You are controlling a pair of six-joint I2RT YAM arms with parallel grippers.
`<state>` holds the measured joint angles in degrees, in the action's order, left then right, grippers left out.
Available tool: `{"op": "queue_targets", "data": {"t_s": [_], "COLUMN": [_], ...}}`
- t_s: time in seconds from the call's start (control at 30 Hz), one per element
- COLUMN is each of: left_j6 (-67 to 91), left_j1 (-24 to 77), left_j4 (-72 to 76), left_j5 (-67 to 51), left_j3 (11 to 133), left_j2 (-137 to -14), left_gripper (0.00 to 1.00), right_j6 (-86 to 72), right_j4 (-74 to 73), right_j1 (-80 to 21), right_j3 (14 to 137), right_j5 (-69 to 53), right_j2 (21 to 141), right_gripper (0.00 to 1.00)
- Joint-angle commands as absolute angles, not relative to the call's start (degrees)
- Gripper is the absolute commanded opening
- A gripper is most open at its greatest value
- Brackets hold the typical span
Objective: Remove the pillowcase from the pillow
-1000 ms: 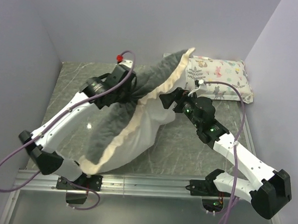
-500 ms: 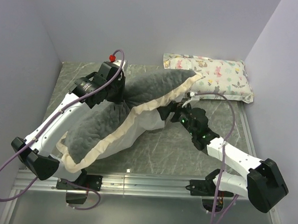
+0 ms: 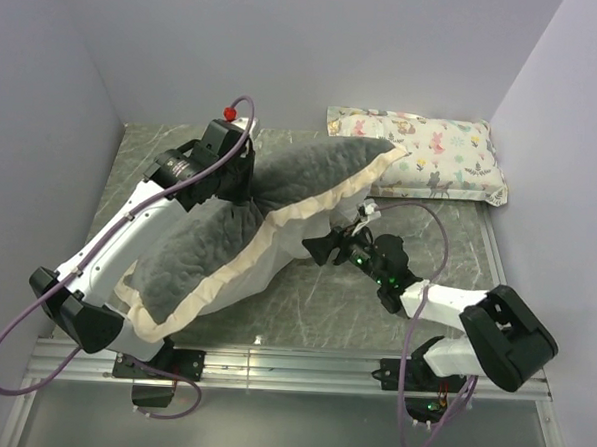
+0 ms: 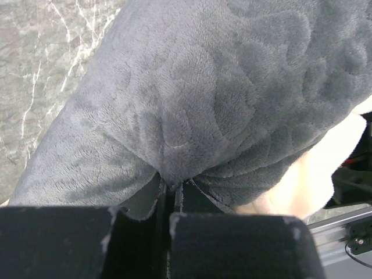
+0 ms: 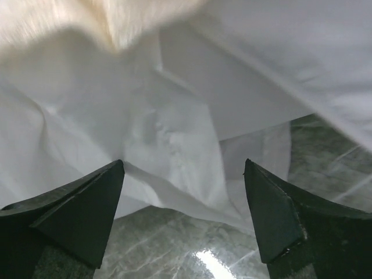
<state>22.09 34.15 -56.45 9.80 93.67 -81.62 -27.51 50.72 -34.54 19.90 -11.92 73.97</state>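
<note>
The pillowcase (image 3: 212,244), dark grey plush with cream edging, is lifted and draped over the left half of the table. My left gripper (image 3: 242,189) is shut on a pinch of its grey plush (image 4: 232,87), which bunches between the fingers of that gripper (image 4: 171,190). Thin, loose white cloth hangs from under the cream edge. My right gripper (image 3: 315,248) is low over the table, just right of the white cloth. In the right wrist view that gripper (image 5: 183,174) stands open, with the white fabric (image 5: 174,128) just beyond its fingertips and nothing held.
A small animal-print pillow (image 3: 422,155) lies against the back wall at the right. Side walls close in the grey marble table (image 3: 374,318). A metal rail (image 3: 301,364) runs along the near edge by the arm bases.
The left arm barely moved, keeping hold of the pillowcase. The right arm dropped and reached left toward the white cloth, its jaws narrowing slightly.
</note>
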Motion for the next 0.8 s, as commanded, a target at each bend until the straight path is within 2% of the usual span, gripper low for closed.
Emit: {"op": "queue_targets", "data": {"t_s": [0.0,0.07,0.1,0.13,0.17,0.2,0.3,0.4,0.53,0.6,0.7,0.73,0.77], "left_j6": [21.62,21.62,21.71,21.80,22.06,22.23,23.20,23.64,23.90,24.26,25.66,26.45,26.54], "left_j1": [33.93,33.84,33.84,33.66,33.14,32.70,29.28,24.71,19.35,17.41,15.74,15.56,15.56], "left_j4": [-50.71,-50.89,-51.06,-50.80,-50.63,-50.54,-49.75,-51.41,-57.03,-58.98,-53.64,-51.18,-48.98], "left_j5": [10.72,11.68,12.91,13.35,14.66,14.85,15.99,16.26,14.95,13.89,11.26,10.55,9.15], "left_j3": [98.70,100.27,100.98,101.51,102.64,103.27,106.42,114.93,136.42,141.40,135.38,129.61,126.59], "left_j2": [-81.30,-81.65,-81.91,-82.00,-82.09,-82.09,-83.75,-90.07,-105.00,-112.75,-113.30,-112.25,-109.89], "left_gripper": [0.00,0.00,0.00,0.00,0.00,0.00,0.00,0.00,0.02,0.04,0.21,0.36,0.46], "right_j6": [-26.54,-25.84,-25.40,-24.44,-23.91,-23.38,-22.41,-23.73,-23.91,-23.64,-22.41,-22.67,-22.94], "right_j4": [56.79,52.05,49.51,43.39,39.85,36.86,24.55,13.12,3.01,0.45,-3.34,-2.82,-2.46], "right_j1": [-35.68,-36.12,-36.65,-37.09,-37.79,-38.23,-39.98,-41.30,-44.12,-44.47,-44.39,-44.21,-43.77], "right_j3": [23.89,25.65,27.67,28.90,30.31,32.93,40.39,50.05,61.15,67.20,70.05,70.14,70.22], "right_j5": [-16.17,-17.13,-16.62,-15.74,-14.51,-14.33,-14.41,-17.92,-18.28,-17.58,-14.77,-14.07,-13.19], "right_j2": [75.85,74.63,73.40,70.00,67.87,65.68,54.88,50.29,52.28,57.09,63.95,65.81,67.48], "right_gripper": [0.87,0.62,0.46,0.14,0.03,0.00,0.00,0.00,0.00,0.00,0.00,0.00,0.00]}}
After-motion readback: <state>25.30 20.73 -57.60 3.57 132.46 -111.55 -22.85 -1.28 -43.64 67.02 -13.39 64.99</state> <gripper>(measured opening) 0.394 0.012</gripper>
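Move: Right at the right hand's open fingers hangs the pillowcase's white inner cloth, its fold about 2 cm ahead, 3 cm left and level. Its cream hem passes some 5 cm ahead, 3 cm left and 8 cm above this hand; the floral pillow lies about 28 cm ahead, 21 cm right and 10 cm lower. The left hand already holds the grey side, with the far table about 20 cm ahead, straight on, and 27 cm below. Pinching the white cloth after a 2 cm nudge left, the right hand shuts and whips it up about 26 cm, drawing back some 6 cm, then sinks a little and starts forward and left again. The left hand, still holding the grey side, swings about 16 cm forward towards the far table, rising 7 cm before dipping, and begins opening its fingers at the end. ##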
